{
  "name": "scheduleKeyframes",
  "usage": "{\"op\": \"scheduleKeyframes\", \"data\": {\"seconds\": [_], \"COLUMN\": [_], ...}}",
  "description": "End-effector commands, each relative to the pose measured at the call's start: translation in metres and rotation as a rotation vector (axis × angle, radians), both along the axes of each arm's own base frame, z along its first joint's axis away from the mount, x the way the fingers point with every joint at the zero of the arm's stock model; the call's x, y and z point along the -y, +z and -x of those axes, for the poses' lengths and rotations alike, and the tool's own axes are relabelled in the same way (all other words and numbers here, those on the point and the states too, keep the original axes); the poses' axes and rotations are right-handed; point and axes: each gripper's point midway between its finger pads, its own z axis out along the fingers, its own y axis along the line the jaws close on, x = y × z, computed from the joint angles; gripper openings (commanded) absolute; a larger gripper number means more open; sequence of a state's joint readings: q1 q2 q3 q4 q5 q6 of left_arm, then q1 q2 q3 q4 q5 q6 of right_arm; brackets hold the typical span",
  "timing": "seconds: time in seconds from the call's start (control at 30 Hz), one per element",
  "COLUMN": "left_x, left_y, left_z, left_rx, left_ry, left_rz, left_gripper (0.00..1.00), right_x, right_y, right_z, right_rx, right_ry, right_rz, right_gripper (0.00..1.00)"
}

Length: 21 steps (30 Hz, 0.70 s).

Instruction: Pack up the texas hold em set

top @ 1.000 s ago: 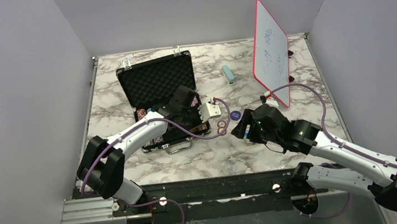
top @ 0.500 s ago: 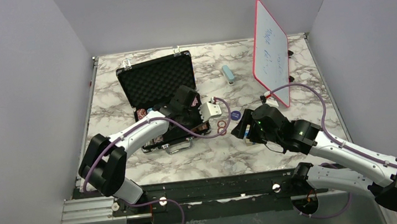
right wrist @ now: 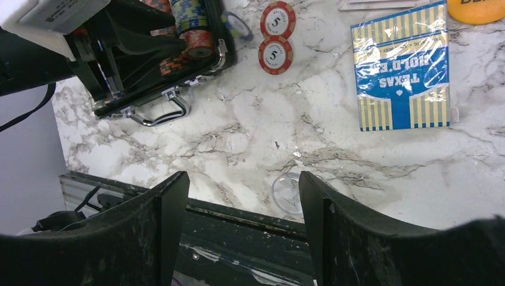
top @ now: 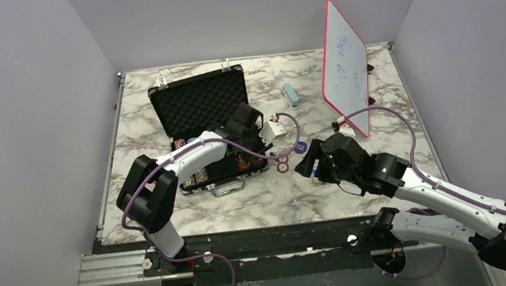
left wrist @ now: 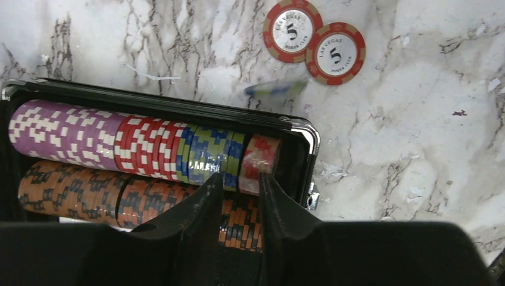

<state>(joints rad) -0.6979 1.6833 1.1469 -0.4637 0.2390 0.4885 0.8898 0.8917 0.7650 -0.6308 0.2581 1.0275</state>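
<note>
The black briefcase [top: 200, 104] lies open at the left, lid up, with rows of striped poker chips [left wrist: 143, 149] in its base. My left gripper [left wrist: 238, 179] hangs over the right end of the chip rows. Its jaws are slightly open with nothing between them, and a red chip stack [left wrist: 260, 162] leans just past the right fingertip. Two red "5" chips [left wrist: 314, 42] lie on the marble beyond the case, and a blurred blue-yellow chip [left wrist: 275, 89] shows near its rim. My right gripper [right wrist: 244, 196] is wide open and holds nothing. A blue card deck [right wrist: 404, 74] lies on the table ahead of it.
The red-framed whiteboard [top: 343, 66] stands at the back right, the pale blue block [top: 291, 95] beside it. A blue round button [top: 299, 147] lies right of the case and an orange one [right wrist: 476, 9] past the deck. The case handle [right wrist: 158, 113] faces the front edge.
The left arm has shifted slightly and stays over the case's right end. Its jaws have parted from shut, and the red chips now rest at the end of the row. The right arm is still.
</note>
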Motion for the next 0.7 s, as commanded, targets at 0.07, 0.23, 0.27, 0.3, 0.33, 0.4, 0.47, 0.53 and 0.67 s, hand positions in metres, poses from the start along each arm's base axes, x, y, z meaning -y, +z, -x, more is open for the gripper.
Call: {"op": "scheduleKeyframes", "data": {"seconds": [0.07, 0.23, 0.27, 0.3, 0.33, 0.4, 0.47, 0.53, 0.67], "left_x": [-0.006, -0.005, -0.004, -0.004, -0.004, -0.007, -0.013, -0.019, -0.029], "left_y": [0.014, 0.024, 0.03, 0.035, 0.043, 0.061, 0.08, 0.099, 0.129], "left_z": [-0.009, -0.011, -0.012, -0.015, -0.019, -0.03, -0.04, -0.046, -0.047], "left_rx": [0.051, 0.068, 0.073, 0.078, 0.089, 0.118, 0.153, 0.186, 0.209], "left_ry": [0.048, 0.063, 0.078, 0.101, 0.132, 0.219, 0.317, 0.413, 0.611], "left_rz": [-0.022, 0.004, 0.024, 0.045, 0.076, 0.145, 0.214, 0.3, 0.488], "left_gripper": [0.35, 0.35, 0.35, 0.35, 0.36, 0.4, 0.46, 0.5, 0.55], "right_x": [0.005, 0.003, 0.002, 0.001, -0.001, 0.0, -0.001, -0.003, -0.01], "right_y": [-0.002, -0.005, -0.007, -0.008, -0.011, -0.021, -0.03, -0.042, -0.061], "right_z": [-0.004, -0.006, -0.007, -0.011, -0.013, -0.021, -0.031, -0.04, -0.059], "right_rx": [0.018, 0.022, 0.023, 0.032, 0.04, 0.049, 0.058, 0.057, 0.053], "right_ry": [-0.023, -0.012, -0.012, -0.007, 0.003, 0.009, 0.025, 0.049, 0.121], "right_rz": [0.013, 0.023, 0.032, 0.044, 0.064, 0.13, 0.21, 0.298, 0.457], "right_gripper": [0.71, 0.71, 0.71, 0.71, 0.71, 0.71, 0.72, 0.73, 0.72]}}
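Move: The blue-green 50 chip, already loose from the left fingers, is just outside the case, about 6 cm to the left hand's right, level with it fore and aft and 5 cm lower; the two red 5 chips lie 9 cm right and 3 cm back of that hand. From the right hand the 50 chip is some 13 cm ahead, 10 cm left, the red chips 11 cm ahead, 7 cm left, the Hold'em box 7 cm ahead, 4 cm right, all roughly 14 cm below. The empty left hand eases only slightly forward and left over the case's right-hand chip stacks, then climbs away quickly, about 8 cm up and 4 cm forward with a little left, turning some 25 degrees, mostly counter-clockwise, as its fingers open wider. The right hand waits, then sinks about 6 cm and reaches about 3 cm forward towards the red 5 chips, its wide-open fingers tipping some 20 degrees to point more steeply down, still touching nothing. ##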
